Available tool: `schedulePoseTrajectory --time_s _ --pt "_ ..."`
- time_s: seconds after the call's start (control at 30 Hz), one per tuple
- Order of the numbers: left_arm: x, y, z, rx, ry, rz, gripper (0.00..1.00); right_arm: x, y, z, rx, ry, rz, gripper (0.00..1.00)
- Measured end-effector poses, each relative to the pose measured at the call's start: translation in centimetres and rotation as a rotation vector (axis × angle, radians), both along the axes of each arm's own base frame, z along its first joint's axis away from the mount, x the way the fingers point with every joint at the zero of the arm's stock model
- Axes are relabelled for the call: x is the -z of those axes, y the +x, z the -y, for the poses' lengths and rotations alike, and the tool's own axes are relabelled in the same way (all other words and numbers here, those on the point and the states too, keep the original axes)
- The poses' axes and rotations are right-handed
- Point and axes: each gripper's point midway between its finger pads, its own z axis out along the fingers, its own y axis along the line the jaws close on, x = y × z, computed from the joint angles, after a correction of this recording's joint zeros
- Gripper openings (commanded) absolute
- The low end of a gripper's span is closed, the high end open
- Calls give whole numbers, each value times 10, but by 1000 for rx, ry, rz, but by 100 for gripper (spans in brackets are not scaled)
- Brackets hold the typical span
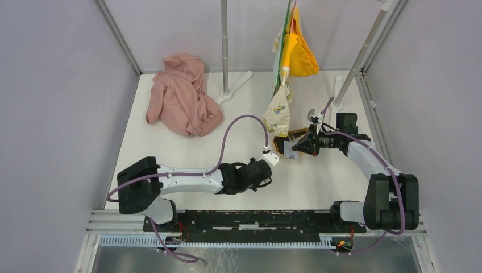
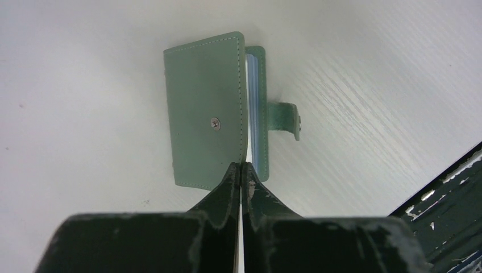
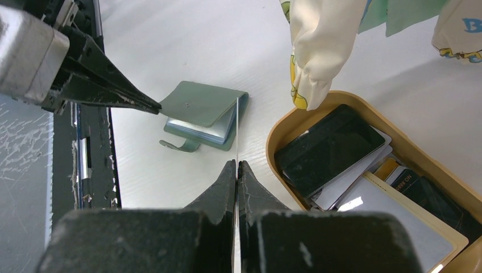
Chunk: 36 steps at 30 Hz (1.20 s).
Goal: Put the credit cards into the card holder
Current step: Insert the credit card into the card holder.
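Note:
The sage-green card holder (image 2: 204, 108) lies on the white table with pale blue slots showing under its raised cover (image 3: 199, 102). My left gripper (image 2: 240, 169) is shut on the near edge of that cover and holds it lifted; its fingertips (image 3: 149, 104) show at the cover's corner in the right wrist view. My right gripper (image 3: 236, 165) is shut on a thin pale credit card (image 3: 237, 128), seen edge-on and pointing at the holder's open side. More credit cards, black (image 3: 327, 148) and pale (image 3: 355, 176), lie in the light-wood tray (image 3: 277, 133).
A cream cloth (image 3: 318, 51) hangs just over the tray's far rim, below yellow and green hanging items (image 1: 298, 51). A pink garment (image 1: 182, 96) lies at the back left beside an upright pole (image 1: 225, 51). A black rail (image 1: 256, 219) runs along the near edge.

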Motion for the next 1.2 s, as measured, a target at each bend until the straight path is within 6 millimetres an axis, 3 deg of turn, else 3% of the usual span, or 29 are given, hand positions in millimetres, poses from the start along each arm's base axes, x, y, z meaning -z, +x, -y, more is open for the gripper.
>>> schedulePoseTrajectory --time_s 0.3,0.53,0.73,0.9,1.2 --pt "-23 30 -26 -102 -102 -10 2 -5 -4 -5 -29 19 14 0" --pt "-46 58 -53 -236 -336 -86 2 -10 -23 -38 -159 51 40 0" --pt "-37 65 -62 -301 -484 -220 2 -6 -42 -64 -237 77 10 0" --pt "-30 70 -72 -357 -594 -312 2 -8 -41 -76 -246 72 29 0" --pt "-26 61 -91 -432 -680 -333 2 6 -34 -79 -3 142 -135 0"
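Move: The left fingers already pinch the back right corner of the card holder's part-lifted cover; the holder's middle lies roughly 5 cm straight ahead of them and 4 cm below, and the card tray about 13 cm ahead and 14 cm right, some 3 cm lower. The right hand holds a card pointing left; from it the holder is about 8 cm back, 11 cm left and 11 cm down, while the tray's middle is some 10 cm below, 2 cm ahead and 2 cm right. Keeping its pinch on the cover's free edge, the left hand swings the cover open towards the left, travelling about 9 cm left and 6 cm forward, rising some 4.5 cm over the first half and then sinking about 2, while the wrist rolls its left side down by nearly 40 degrees and turns counter-clockwise by some 25. After a brief wait the right hand carries the card off the tray's side towards the opened holder, about 8 cm left and 4 cm back before easing a centimetre forward, its wrist turning some 15 degrees counter-clockwise and back again and sinking slightly at the last, fingers shut on the card throughout. ##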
